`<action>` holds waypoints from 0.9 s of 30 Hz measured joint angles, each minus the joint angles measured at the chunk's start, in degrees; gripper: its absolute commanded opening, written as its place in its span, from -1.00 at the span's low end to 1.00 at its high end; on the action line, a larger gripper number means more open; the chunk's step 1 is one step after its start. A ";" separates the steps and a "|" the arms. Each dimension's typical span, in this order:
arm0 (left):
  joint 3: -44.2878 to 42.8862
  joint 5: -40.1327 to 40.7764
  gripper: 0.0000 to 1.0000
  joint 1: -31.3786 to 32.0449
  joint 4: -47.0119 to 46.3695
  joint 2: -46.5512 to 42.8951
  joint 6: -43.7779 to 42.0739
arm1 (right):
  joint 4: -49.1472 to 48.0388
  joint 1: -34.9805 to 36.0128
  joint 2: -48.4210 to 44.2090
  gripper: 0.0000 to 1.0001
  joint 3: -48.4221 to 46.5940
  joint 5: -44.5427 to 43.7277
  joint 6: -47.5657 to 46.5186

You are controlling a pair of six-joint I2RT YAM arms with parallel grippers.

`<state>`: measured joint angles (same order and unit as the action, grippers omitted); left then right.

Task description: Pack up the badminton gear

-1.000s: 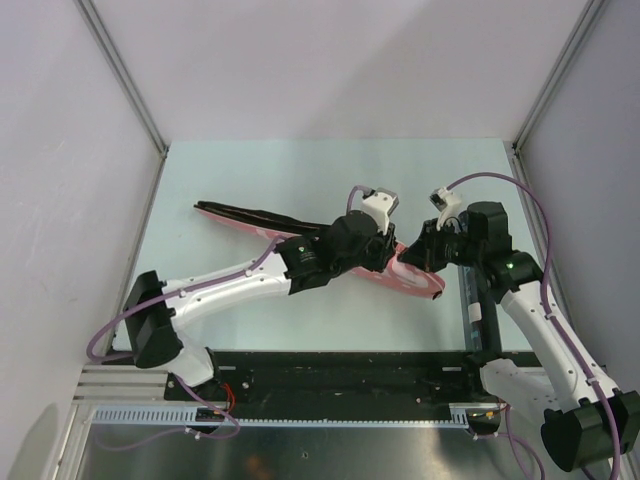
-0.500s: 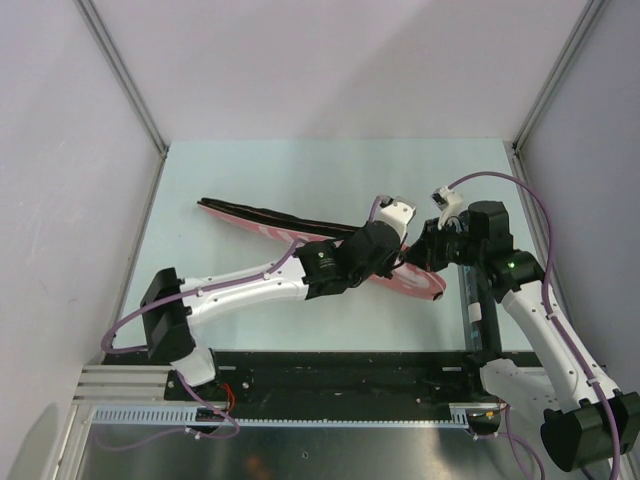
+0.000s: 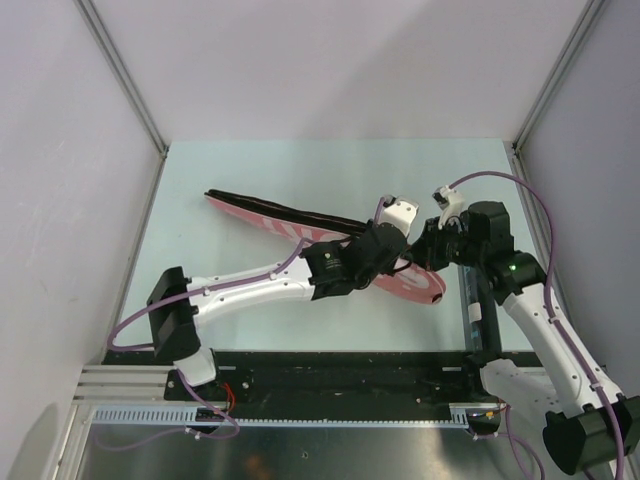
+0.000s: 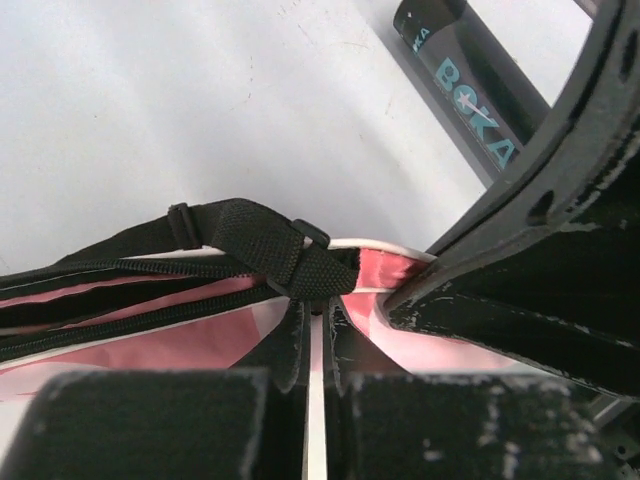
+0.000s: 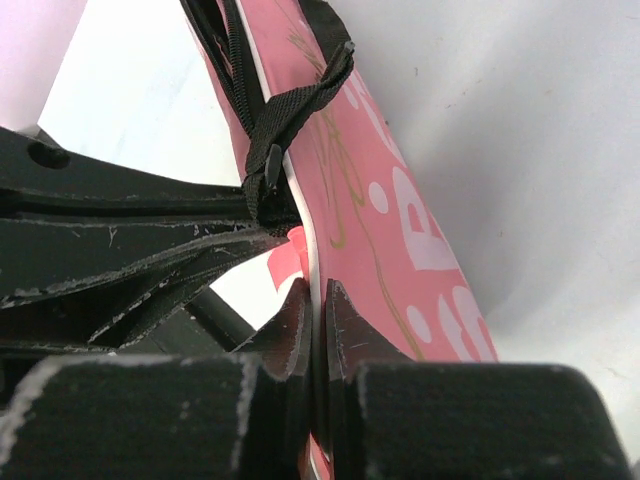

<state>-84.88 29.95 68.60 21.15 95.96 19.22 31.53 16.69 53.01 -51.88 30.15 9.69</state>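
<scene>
The pink racket-shaped bag [image 3: 268, 222] with white lettering lies slantwise across the table, a black strap [image 4: 265, 248] along its upper edge. My left gripper [image 3: 402, 252] is shut on the bag's white-piped rim just below the strap buckle, seen close up at the left gripper [image 4: 313, 305]. My right gripper [image 3: 422, 256] faces it from the right and is shut on the same rim of the bag [image 5: 400, 200], shown at the right gripper [image 5: 316, 290]. The dark tube [image 3: 476, 305] with teal lettering lies on the table under the right arm, also visible as the tube [image 4: 470, 80].
Metal frame posts [image 3: 540, 95] and pale walls close the table [image 3: 300, 170] in at the back and both sides. Both arms cross over the bag's wide end [image 3: 425, 288], right of centre.
My left gripper has closed on the bag's rim. The bag's narrow end has shifted slightly right. The right gripper has kept its hold.
</scene>
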 measured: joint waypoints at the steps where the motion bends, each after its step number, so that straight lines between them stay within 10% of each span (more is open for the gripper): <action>1: 0.04 0.35 -1.00 0.02 -0.02 0.00 -0.09 | 0.07 0.13 -0.24 -1.00 0.00 -0.46 0.00; 11: 13.18 2.40 -1.00 -8.00 -1.27 -10.51 -2.80 | 2.62 0.87 -3.37 -1.00 -0.02 -3.32 -1.70; 20: 27.21 -8.68 -1.00 -35.69 1.36 -25.44 -4.09 | 2.10 2.29 -3.34 -1.00 -0.13 -2.97 -2.73; 27: 27.06 -11.41 -1.00 -61.07 2.08 -19.76 -6.21 | 2.05 2.38 -3.41 -1.00 -0.15 -5.29 -2.93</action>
<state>-57.82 18.55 7.53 23.22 76.20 13.02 33.58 19.07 49.60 -52.03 24.86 6.76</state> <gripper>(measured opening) 0.003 0.039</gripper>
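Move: My left fingers are shut at the zip pull beside the black strap. The racket bag's left end, where the zip runs, lies roughly 46 cm to their left, 22 cm farther out and 12 cm lower. My right hand's grip on the bag is about 5 cm right and 1 cm back of them; the black tube lies some 18 cm right, 5 cm back and 11 cm lower. From my right hand the left end is about 50 cm left, 23 cm out. I sweep my left hand fast along the bag's zip, away from my right hand and towards the bag's left end: some 40 cm left, drifting about 12 cm outward and sinking a little, the wrist turning nearly 50 degrees counter-clockwise. Its fingers stay shut, starting on the zip pull and ending empty beside the bag. My right hand keeps pinching the bag's edge, almost in place, to anchor it. ##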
